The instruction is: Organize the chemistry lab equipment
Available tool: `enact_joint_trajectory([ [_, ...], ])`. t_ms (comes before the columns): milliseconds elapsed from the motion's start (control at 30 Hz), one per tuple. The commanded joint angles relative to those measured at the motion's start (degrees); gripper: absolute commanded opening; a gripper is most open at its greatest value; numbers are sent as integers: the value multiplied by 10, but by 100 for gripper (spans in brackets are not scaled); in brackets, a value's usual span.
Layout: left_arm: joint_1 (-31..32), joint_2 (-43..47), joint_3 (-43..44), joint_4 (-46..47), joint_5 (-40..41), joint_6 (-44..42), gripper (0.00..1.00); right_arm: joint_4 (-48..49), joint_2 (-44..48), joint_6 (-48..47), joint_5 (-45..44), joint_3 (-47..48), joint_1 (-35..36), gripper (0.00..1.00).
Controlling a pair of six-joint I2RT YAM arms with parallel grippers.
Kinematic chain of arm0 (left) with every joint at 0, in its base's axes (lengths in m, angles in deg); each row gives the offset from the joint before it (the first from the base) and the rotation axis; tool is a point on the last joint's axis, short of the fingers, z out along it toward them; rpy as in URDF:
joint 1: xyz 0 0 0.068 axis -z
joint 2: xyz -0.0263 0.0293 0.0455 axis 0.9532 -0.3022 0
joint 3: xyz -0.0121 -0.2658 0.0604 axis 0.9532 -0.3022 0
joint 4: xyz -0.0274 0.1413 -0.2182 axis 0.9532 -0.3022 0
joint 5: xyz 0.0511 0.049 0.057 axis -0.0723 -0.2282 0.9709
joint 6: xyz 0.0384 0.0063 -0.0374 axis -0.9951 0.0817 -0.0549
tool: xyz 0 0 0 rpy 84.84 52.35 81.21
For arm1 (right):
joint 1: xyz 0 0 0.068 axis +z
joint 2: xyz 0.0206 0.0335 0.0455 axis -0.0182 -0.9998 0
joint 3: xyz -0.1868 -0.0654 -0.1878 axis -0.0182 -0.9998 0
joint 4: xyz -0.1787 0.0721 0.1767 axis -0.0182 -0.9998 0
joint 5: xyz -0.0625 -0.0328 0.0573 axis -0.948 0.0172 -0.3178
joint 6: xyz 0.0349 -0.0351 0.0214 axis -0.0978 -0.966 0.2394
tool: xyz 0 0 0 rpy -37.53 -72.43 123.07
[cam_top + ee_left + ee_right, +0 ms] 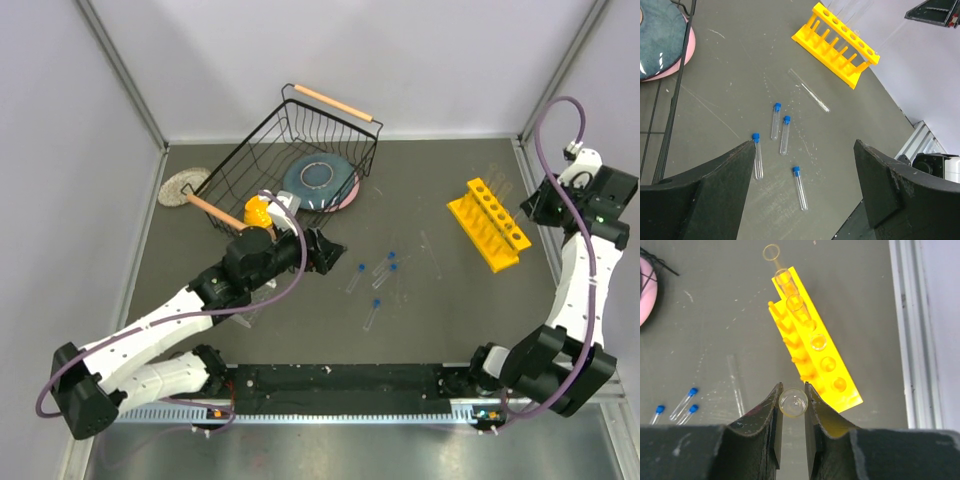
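Observation:
Several small clear tubes with blue caps (785, 134) lie loose on the dark table, one of them (800, 187) between the spread fingers of my left gripper (805, 144), which hovers open above them (325, 250). A long thin glass rod (810, 91) lies beyond them. The yellow holed rack (488, 222) stands at the right, with clear glass tubes (783, 276) in its far holes. My right gripper (793, 390) is shut on a clear glass tube (793, 403), seen end-on, just off the rack's (840, 385) near end. Another glass rod (736, 377) lies to the left.
A black wire basket (300, 130) with wooden handles sits at the back and holds a blue plate (318, 178) on a pink one. An orange bowl (257, 212) is by my left wrist. A round woven mat (183, 186) lies at the far left.

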State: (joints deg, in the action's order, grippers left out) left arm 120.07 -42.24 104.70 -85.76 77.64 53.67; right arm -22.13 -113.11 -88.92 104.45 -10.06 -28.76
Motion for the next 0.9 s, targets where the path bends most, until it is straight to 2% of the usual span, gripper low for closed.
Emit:
enact_joint_trajectory([
  [0,-5,-7,-4,40,-1,-10,86,13,-19,-33,-31,50,-5,14],
  [267,-17,-34,5,46,-36,-16,87,45,-70,-32,-51,62,-4,15],
  [867,-19,-40,-1,53,-51,9,87,116,-126,-36,-47,58,1,16],
])
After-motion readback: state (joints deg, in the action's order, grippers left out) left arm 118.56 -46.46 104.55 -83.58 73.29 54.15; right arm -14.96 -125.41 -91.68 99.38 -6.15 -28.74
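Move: The yellow rack, where the right hand's held tube is to go, has its middle about 8 cm ahead of the right hand, 2 cm to its right and 17 cm below. Three tubes stand in its far holes, roughly 12 cm ahead and 1 cm left. The loose clear tube lies some 10 cm left and 3 cm ahead. From the idle left hand, the rack is about 17 cm ahead and 40 cm right. Carrying the still-pinched clear tube, the right hand eases about 4.5 cm forward and as much to the right, towards the yellow rack's free near holes; it stays level at first, then sinks some 3 cm, and slows towards the end. The wrist hardly turns and the fingers keep their hold. ##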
